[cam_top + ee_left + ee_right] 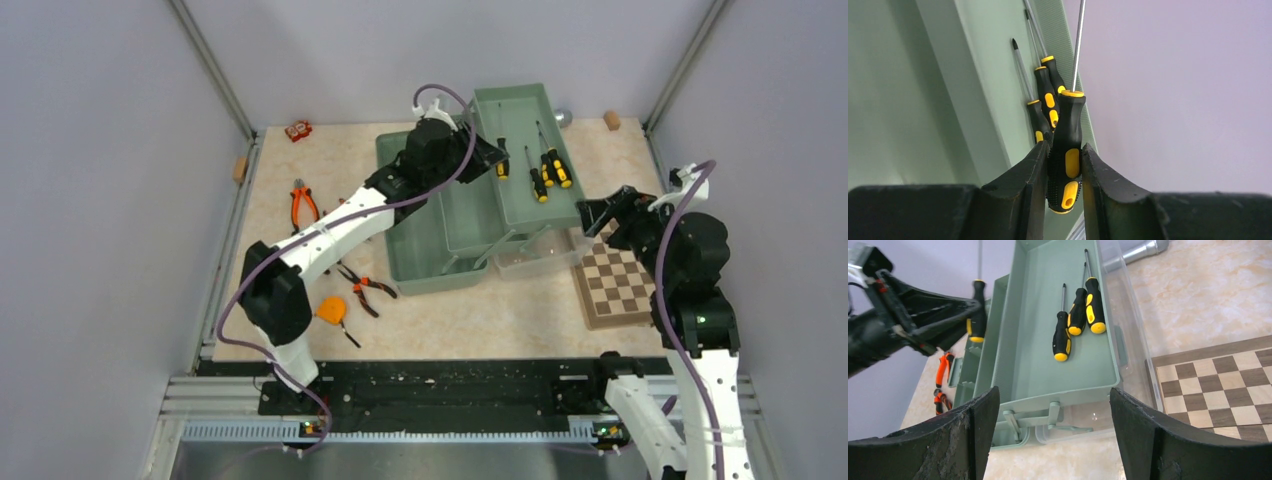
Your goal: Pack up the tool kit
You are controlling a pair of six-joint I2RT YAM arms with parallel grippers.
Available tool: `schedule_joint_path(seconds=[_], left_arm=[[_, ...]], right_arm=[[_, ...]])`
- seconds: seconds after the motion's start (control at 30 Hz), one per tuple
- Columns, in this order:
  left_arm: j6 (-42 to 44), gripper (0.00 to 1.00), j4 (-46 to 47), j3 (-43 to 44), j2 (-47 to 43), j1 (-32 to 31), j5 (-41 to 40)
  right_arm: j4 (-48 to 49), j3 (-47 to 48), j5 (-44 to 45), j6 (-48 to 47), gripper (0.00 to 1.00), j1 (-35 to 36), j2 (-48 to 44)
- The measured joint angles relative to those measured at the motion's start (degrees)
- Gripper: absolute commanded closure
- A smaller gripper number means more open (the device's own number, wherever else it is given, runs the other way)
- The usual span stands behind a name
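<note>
The sage-green tool kit [420, 255] stands open mid-table with its upper tray [515, 110] folded out. Three black-yellow screwdrivers [548, 170] lie in that tray [1033, 325]. My left gripper [488, 152] hovers at the tray's left edge, shut on the handle of another black-yellow screwdriver [1067, 145], shaft pointing away. The left gripper [1065, 152] shows the handle pinched between both fingers. My right gripper [589, 218] hangs open and empty to the right of the box. In its own view the right gripper [1053, 405] faces the tray's near end and the translucent lid [1130, 345].
Orange-handled pliers [303, 203] lie left of the box, and a second pair [365, 288] near its front left corner. A small orange tape measure [332, 310] sits by the left arm. A chessboard [615, 285] lies under the right arm. A grey cylinder [563, 117] rests at the back.
</note>
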Motion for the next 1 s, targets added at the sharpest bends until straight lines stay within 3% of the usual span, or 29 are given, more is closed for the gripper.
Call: schedule_joint_path(seconds=[0.23, 0.33, 0.7, 1.0], left_arm=[[-0.9, 0.48, -0.2, 5.0, 7.5, -2.7, -0.7], [-0.5, 0.38, -1.1, 5.6, 8.2, -3.1, -1.2], [7.1, 0.33, -4.9, 6.2, 5.9, -3.1, -6.6], [15.8, 0.19, -11.9, -11.7, -16.2, 0.4, -17.9]], right_arm=[[-0.1, 0.0, 0.0, 0.0, 0.2, 0.6, -0.6], [-0.1, 0.0, 0.0, -0.1, 0.2, 0.8, -0.6], [-0.1, 0.0, 0.5, -0.3, 0.2, 0.9, -0.6], [-0.1, 0.0, 2.1, -1.8, 0.19, 1.1, -0.1]])
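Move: The held screwdriver's spot, on the left side of the top tray's row of screwdrivers, lies about 5 cm to the left hand's right, level fore and aft and 6 cm below it. The nearest screwdriver lies 7 cm right and 1 back; the other pair, 9 right and 2 ahead. The middle tray is centred 5 cm left, 2 back and 12 below. From the right hand the spot is some 12 cm ahead, 10 left and 6 below. The screwdriver, still pinched by its handle, is carried by the left hand about 4 cm right and 3 cm down into the top tray beside the others, where the fingers open and let go. The empty hand then swings back left some 15 cm at nearly the same height, over the middle tray, fingers opening wider and the wrist rolling about 25 degrees, its left side rising. ##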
